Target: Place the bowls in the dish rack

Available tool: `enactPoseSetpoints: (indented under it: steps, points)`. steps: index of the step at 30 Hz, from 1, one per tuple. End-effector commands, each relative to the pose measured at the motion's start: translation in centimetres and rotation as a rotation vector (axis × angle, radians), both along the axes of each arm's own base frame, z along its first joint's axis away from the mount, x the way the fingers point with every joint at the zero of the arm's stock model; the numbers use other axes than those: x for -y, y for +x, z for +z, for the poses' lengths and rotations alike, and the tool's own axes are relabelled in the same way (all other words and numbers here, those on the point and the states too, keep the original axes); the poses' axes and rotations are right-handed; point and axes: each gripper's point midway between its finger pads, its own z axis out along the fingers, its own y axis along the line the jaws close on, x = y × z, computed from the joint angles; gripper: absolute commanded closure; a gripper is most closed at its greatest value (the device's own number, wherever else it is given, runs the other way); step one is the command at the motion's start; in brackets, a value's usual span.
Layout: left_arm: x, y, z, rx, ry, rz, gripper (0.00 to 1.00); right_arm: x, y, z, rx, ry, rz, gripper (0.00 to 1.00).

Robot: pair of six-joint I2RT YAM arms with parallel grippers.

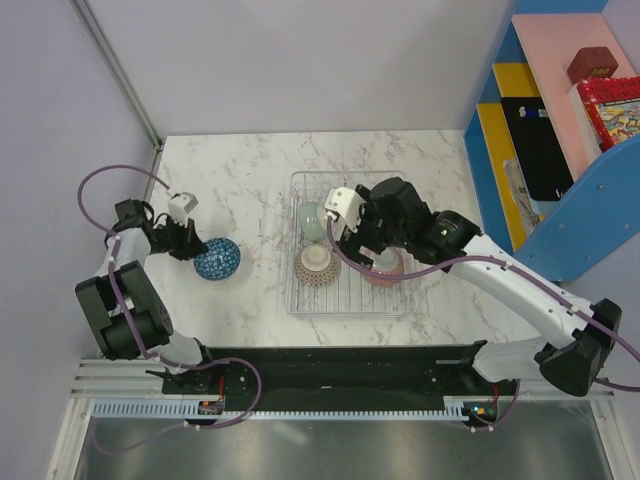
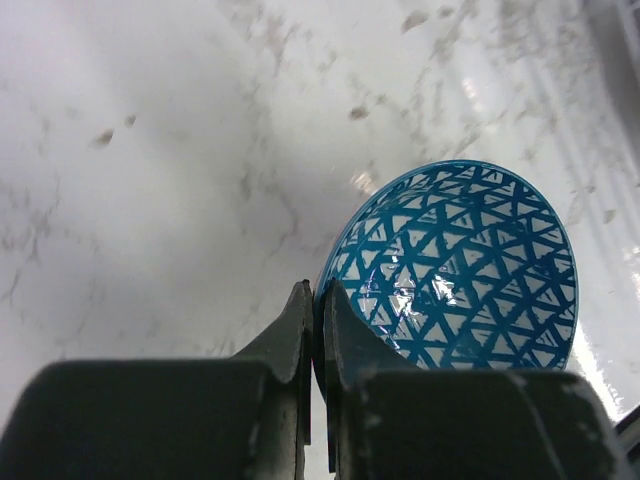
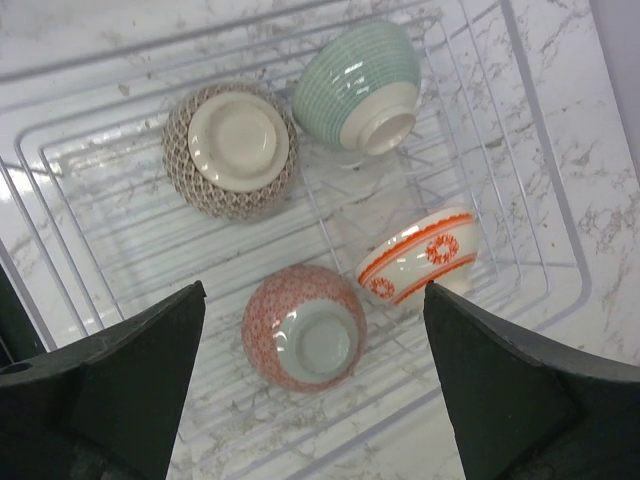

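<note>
A blue triangle-patterned bowl (image 1: pixel 217 258) (image 2: pixel 460 265) is held tilted above the marble table, left of the dish rack (image 1: pixel 300 300). My left gripper (image 1: pixel 190 245) (image 2: pixel 316 288) is shut on its near rim, one finger inside and one outside. The wire dish rack (image 3: pixel 550 165) holds several bowls: a pale green one (image 3: pixel 358 85) (image 1: pixel 312 218), a grey-brown patterned one (image 3: pixel 230 150) (image 1: pixel 317 263), a red-pink patterned one (image 3: pixel 300 328) (image 1: pixel 385 268) upside down, and an orange-and-white one (image 3: pixel 420 255) on its side. My right gripper (image 1: pixel 355 235) (image 3: pixel 315 287) hangs open above the rack, holding nothing.
A blue shelf unit (image 1: pixel 560 150) with boxes and books stands at the table's right edge. Grey walls close off the left and back. Bare marble table (image 1: pixel 230 170) lies between the blue bowl and the back wall.
</note>
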Motion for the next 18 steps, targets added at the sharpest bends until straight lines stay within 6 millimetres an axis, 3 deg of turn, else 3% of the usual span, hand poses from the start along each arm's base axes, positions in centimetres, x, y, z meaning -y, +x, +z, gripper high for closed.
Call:
enactPoseSetpoints:
  steps: [1, 4, 6, 9, 13, 15, 18]
  points:
    - [5.5, 3.0, 8.5, 0.188, -0.151, -0.137, 0.98, -4.3, 2.0, 6.0, 0.006, 0.296, -0.045, 0.03]
    - [9.4, 3.8, 12.6, 0.273, -0.233, -0.267, 0.98, -5.7, 3.1, 7.0, -0.053, 0.405, -0.059, 0.03]
    - [12.0, 4.2, 15.6, 0.324, -0.300, -0.366, 0.98, -6.7, 3.3, 6.7, -0.178, 0.494, -0.055, 0.03]
    - [15.6, 3.9, 18.4, 0.361, -0.388, -0.503, 0.98, -8.4, 3.2, 5.8, -0.383, 0.596, -0.021, 0.03]
    - [20.5, 2.1, 20.1, 0.397, -0.442, -0.693, 0.98, -9.7, 3.6, 3.3, -0.582, 0.633, -0.004, 0.03]
    - [22.9, 0.8, 20.1, 0.405, -0.454, -0.778, 0.98, -9.9, 3.3, 2.8, -0.659, 0.670, 0.022, 0.02]
    - [24.7, 0.2, 19.1, 0.379, -0.430, -0.815, 0.98, -9.7, 2.4, 3.3, -0.777, 0.756, 0.077, 0.02]
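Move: The left hand already pinches the blue bowl by its rim, just off the table; the open right gripper it is carried to waits about 41 cm to its right, 8 cm nearer the base and 17 cm higher. From the right gripper, the blue bowl is about 36 cm to the left, 6 cm ahead and 19 cm below. Also some 19 cm beneath that gripper, in the rack, sit the brown bowl (6 cm ahead, 11 cm left) and the green bowl (17 cm ahead, 13 cm left). Keeping its pinch on the rim, the left hand sweeps the blue bowl some 21 cm to the right and 18 cm up, swinging a little forward and then partly back, and turns clockwise and tips up until its fingers point right, nearly level. The right hand, fingers still wide open, comes about 8 cm left and 5 cm forward to meet it, rising slightly then sinking back, and rolls some 45 degrees so that its fingers point mostly left at the bowl, without taking it yet. ##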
